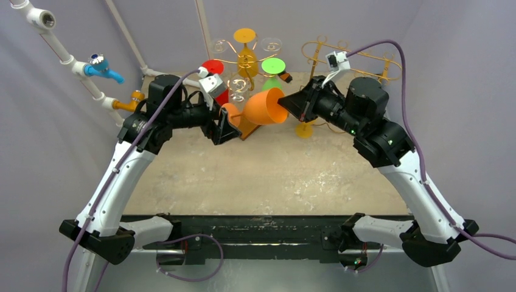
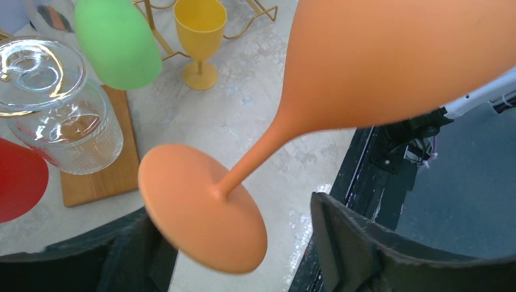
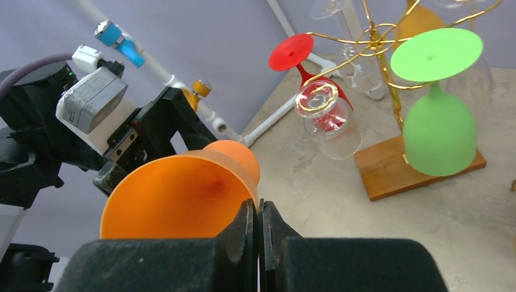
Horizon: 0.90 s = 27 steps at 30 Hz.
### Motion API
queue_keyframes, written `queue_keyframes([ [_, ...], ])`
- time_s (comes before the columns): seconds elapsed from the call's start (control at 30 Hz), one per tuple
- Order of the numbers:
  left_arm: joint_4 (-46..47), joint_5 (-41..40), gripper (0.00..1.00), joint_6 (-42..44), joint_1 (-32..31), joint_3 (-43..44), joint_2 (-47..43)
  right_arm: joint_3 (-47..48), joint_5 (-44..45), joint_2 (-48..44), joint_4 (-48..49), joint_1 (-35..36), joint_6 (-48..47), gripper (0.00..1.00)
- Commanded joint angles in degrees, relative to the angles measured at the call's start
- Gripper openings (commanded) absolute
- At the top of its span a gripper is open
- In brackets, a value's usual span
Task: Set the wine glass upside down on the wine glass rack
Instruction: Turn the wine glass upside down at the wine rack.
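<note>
The orange wine glass point(image 1: 264, 107) hangs level above the table, bowl to the right and foot to the left. My right gripper point(image 1: 286, 106) is shut on the bowl's rim, and in the right wrist view its jaws point(image 3: 257, 207) pinch the thin orange wall point(image 3: 176, 194). My left gripper point(image 1: 228, 121) stands open around the foot point(image 2: 201, 210), with a clear gap on its right side point(image 2: 234, 219). The gold wine glass rack point(image 1: 246, 58) on a wooden base point(image 3: 420, 164) stands just behind.
A green glass point(image 3: 438, 131), a red one point(image 3: 292, 52) and clear glasses point(image 3: 328, 118) hang upside down on the rack. A second gold rack point(image 1: 353, 55) stands at the back right, a yellow glass point(image 2: 199, 30) upright beside it. White piping with a blue tap point(image 1: 100, 67) runs along the left wall.
</note>
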Motion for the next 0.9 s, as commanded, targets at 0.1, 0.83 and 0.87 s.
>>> queue_keyframes([
  [0.1,0.55,-2.03,0.49,0.02,0.13,0.34,-0.67,1.68,5.86,0.09,4.42,4.24,-2.03,0.0],
  [0.83,1.78,-9.87,0.0,34.47,0.04,0.0,-9.36,10.53,-6.59,3.33,-10.83,5.07,-11.53,0.99],
  [0.87,2.91,-10.16,0.0,36.12,0.04,-0.91,-10.42,10.53,-7.88,3.47,-10.18,5.02,-11.27,0.99],
])
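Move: The right hand pinches the orange glass by its rim; its foot lies about 3 cm ahead of the left hand, 1 cm to the right and level. From the right hand, that foot is some 14 cm left, 2 cm back, 6 cm lower. On the rack, about 12 cm ahead of the left hand and 12 cm lower, hang the clear glass 2 cm to the right and the red glass 4 cm to the left. The left reaches some 4 cm forward, pinches the foot, tilts up-leftward; the right lets go, backing downward. ##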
